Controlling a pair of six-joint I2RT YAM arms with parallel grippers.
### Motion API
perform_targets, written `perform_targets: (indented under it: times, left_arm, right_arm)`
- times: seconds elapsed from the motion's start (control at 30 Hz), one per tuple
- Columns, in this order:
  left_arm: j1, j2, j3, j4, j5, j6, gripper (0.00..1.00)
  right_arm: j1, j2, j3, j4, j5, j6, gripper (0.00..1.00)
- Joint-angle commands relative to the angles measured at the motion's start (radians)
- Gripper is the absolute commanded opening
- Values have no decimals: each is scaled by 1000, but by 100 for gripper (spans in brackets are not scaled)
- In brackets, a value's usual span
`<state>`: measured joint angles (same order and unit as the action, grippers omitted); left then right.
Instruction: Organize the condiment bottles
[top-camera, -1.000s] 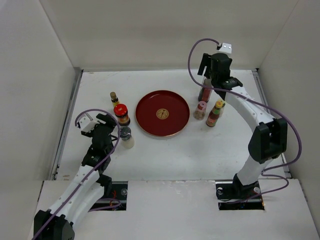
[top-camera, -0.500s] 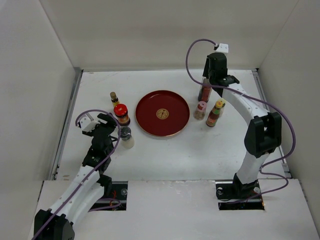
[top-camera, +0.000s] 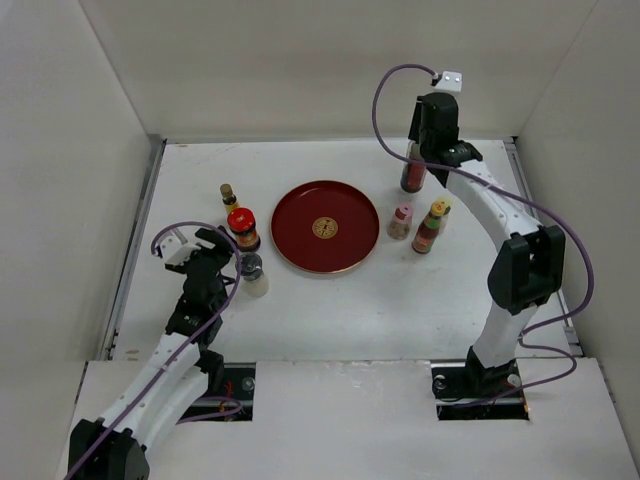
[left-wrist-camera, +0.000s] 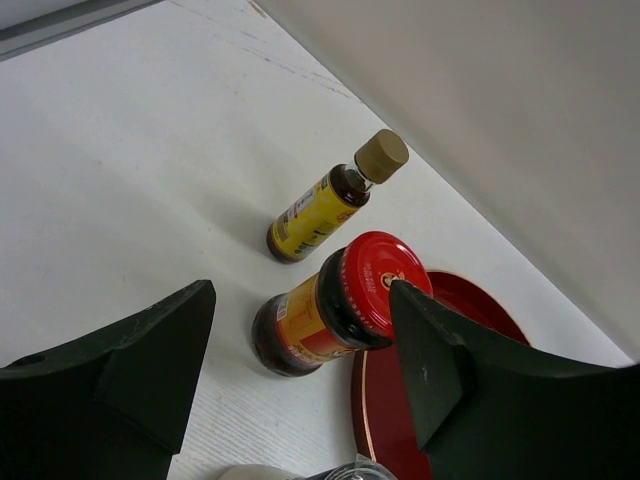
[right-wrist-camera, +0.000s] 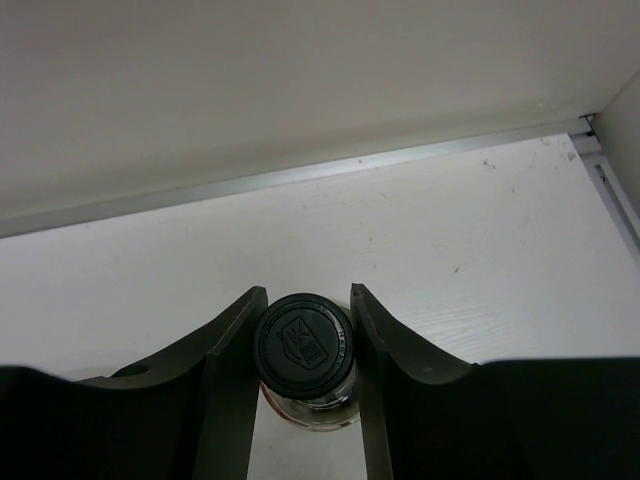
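My right gripper (top-camera: 413, 152) is shut on the black cap (right-wrist-camera: 304, 345) of the tall clear bottle (top-camera: 411, 176) at the back right; in the right wrist view both fingers (right-wrist-camera: 232, 340) press the cap's sides. A pink-capped shaker (top-camera: 401, 221) and yellow-capped sauce bottles (top-camera: 431, 228) stand just in front of it. My left gripper (top-camera: 228, 255) is wide open and empty. In the left wrist view the red-lidded jar (left-wrist-camera: 330, 315) stands ahead between its jaws, apart from both. A small yellow-labelled bottle (left-wrist-camera: 325, 205) stands beyond the jar. The grey-capped shaker (top-camera: 251, 274) is beside the left gripper.
The round dark-red tray (top-camera: 292, 215) lies in the middle of the table with nothing on it. White walls close in the table on the left, back and right. A metal strip (right-wrist-camera: 300, 175) runs along the back wall close behind the tall bottle.
My right gripper has drawn toward the back wall with the tall bottle, which now stands a little farther from the pink-capped shaker. My left arm has not moved.
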<state>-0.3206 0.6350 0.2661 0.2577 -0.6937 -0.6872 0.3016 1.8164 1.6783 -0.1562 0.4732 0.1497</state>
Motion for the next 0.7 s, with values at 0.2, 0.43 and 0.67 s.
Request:
perform_targets:
  times: [0.2,0.43,0.67]
  left_arm:
    - [7,-1,-16,71,17,6,69]
    - [10,-3,-21,75,17,6,69]
    - [15,-26,-28,75,17,6,70]
  right_arm:
    - [69,-54,139,176,4,-32,24]
    - [184,6,210,196,-16,-35,24]
    - [271,53,232,250,-30,-42,24]
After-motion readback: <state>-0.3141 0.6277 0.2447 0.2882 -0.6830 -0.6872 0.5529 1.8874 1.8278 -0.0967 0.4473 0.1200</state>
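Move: My right hand already has the black-capped bottle by its neck, clear of the table. The red plate's centre lies about 22 cm to its left, 11 cm back and 27 cm below. The pink-capped shaker stands some 13 cm back and 5 cm left of this hand, and the yellow-capped bottle about 17 cm back, nearly in line. From my left hand, the plate is some 15 cm ahead, 20 cm to the right and 18 cm down. I carry the upright black-capped bottle left with my right hand, towards and over the far side of the red plate. I lift it about 3 cm first, then swing it about 15 cm left with a little further rise, picking up speed. The wrist turns some 15 degrees counter-clockwise, and my fingers keep their hold on the neck. ##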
